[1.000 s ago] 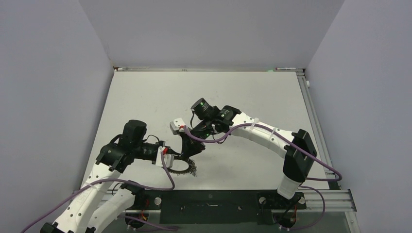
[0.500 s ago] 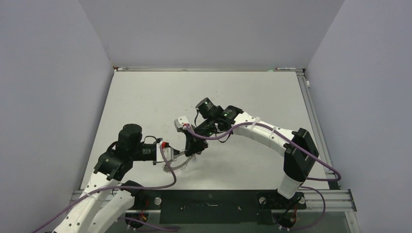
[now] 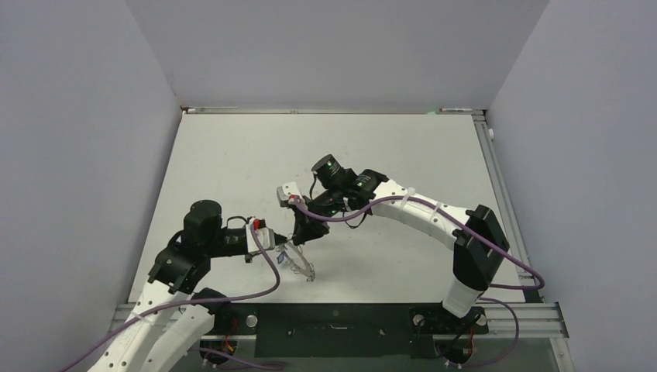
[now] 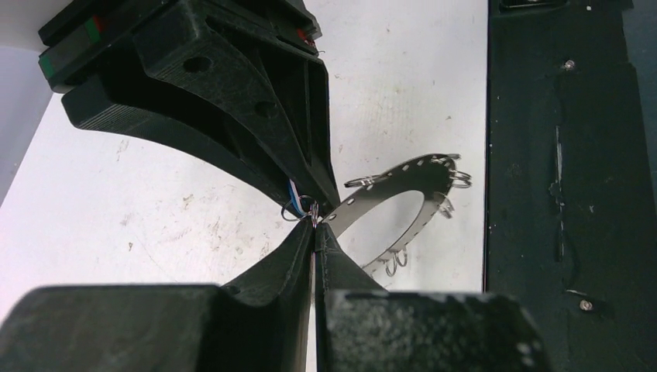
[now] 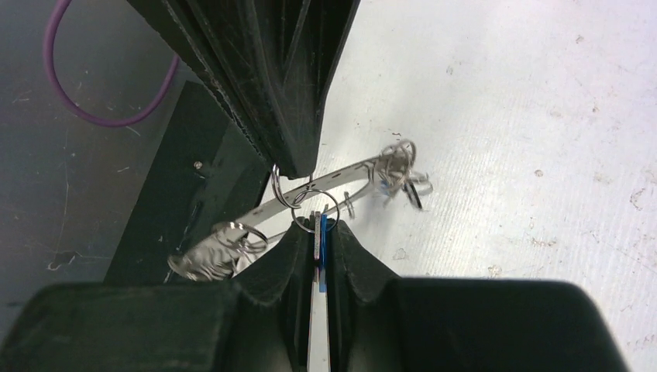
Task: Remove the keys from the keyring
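Observation:
The keyring [image 3: 299, 263], a flat grey metal band with small loops [image 4: 396, 260] on its rim, hangs tilted on edge well above the table between both grippers. My left gripper [image 3: 280, 247] [image 4: 314, 225] is shut on the keyring's [image 4: 403, 180] rim. My right gripper [image 3: 299, 235] [image 5: 318, 230] is shut on a blue-headed key [image 5: 321, 246], whose small split ring [image 5: 314, 207] links it to the keyring [image 5: 349, 175]. The two fingertips almost touch. More keys [image 5: 400, 168] dangle in a cluster at the band's far end, and another blurred bunch [image 5: 219, 249] hangs at its near end.
The white table [image 3: 232, 155] is scuffed. A black base plate [image 3: 333, 318] [image 4: 558, 155] runs along the near edge, right beside the keyring. A purple cable [image 5: 101, 116] loops off the left arm. Grey walls enclose the left, back and right.
The left arm has moved only a little, and the keyring, already held in the air, has swung round. The right gripper shifted slightly with it. Both stayed shut.

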Available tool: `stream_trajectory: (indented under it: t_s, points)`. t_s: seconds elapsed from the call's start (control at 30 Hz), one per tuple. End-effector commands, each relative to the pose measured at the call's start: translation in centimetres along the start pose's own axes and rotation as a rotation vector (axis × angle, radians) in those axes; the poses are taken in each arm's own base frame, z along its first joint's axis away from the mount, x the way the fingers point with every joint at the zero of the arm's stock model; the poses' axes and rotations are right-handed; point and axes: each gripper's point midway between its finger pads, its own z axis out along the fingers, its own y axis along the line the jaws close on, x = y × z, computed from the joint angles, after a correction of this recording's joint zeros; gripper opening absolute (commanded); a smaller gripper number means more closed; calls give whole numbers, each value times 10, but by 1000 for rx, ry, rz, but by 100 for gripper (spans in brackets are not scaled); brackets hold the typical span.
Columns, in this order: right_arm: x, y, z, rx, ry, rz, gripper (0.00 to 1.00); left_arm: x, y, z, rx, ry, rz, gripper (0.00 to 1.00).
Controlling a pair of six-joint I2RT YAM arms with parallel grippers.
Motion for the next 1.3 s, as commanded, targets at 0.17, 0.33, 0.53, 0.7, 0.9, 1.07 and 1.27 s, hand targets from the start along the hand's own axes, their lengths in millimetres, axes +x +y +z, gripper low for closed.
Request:
stream_trajectory:
  t_s: [0.17,0.33,0.53,0.7,0.9,1.07,1.27]
  points:
    - [-30,1,-3,11,-113,-25,5,-27,21,0,-180,-201,-92,0]
    - [-31,6,0,-11,-119,-18,5,-26,26,1,-225,-237,-141,0]
    - [-29,-5,-8,28,-114,-16,5,-27,31,0,-253,-241,-158,0]
    - [-19,-33,-36,115,-147,51,5,-25,34,-3,-275,-224,-176,0]
    - [-2,-58,-66,234,-173,122,5,-18,55,-6,-360,-177,-234,0]
    - [13,-80,-102,346,-200,188,5,-6,83,-9,-458,-90,-307,0]
    - [44,-105,-150,513,-201,287,5,-10,113,-23,-512,-7,-346,0]
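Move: Pinched in the right fingers, the blue key sits about 3 cm to the right of the left hand and 1 cm ahead. From the right hand, the wire loop in the left fingers is some 2 cm left and 1 cm back. The big steel ring hangs with its middle about 5 cm back, 3 cm right and 5 cm below the left hand; another key dangles roughly 4 cm back, 1 cm left and 6 cm below that hand. Holding nearly still at first, the right hand keeps its pinch on the blue key, then sweeps forward and to its right, about 15 cm in all, away from the loop while turning some 30 degrees clockwise. The left hand keeps the loop shut in its fingertips, rolls a little, then speeds up forward by 8 cm, swinging round some 30 degrees counter-clockwise. ##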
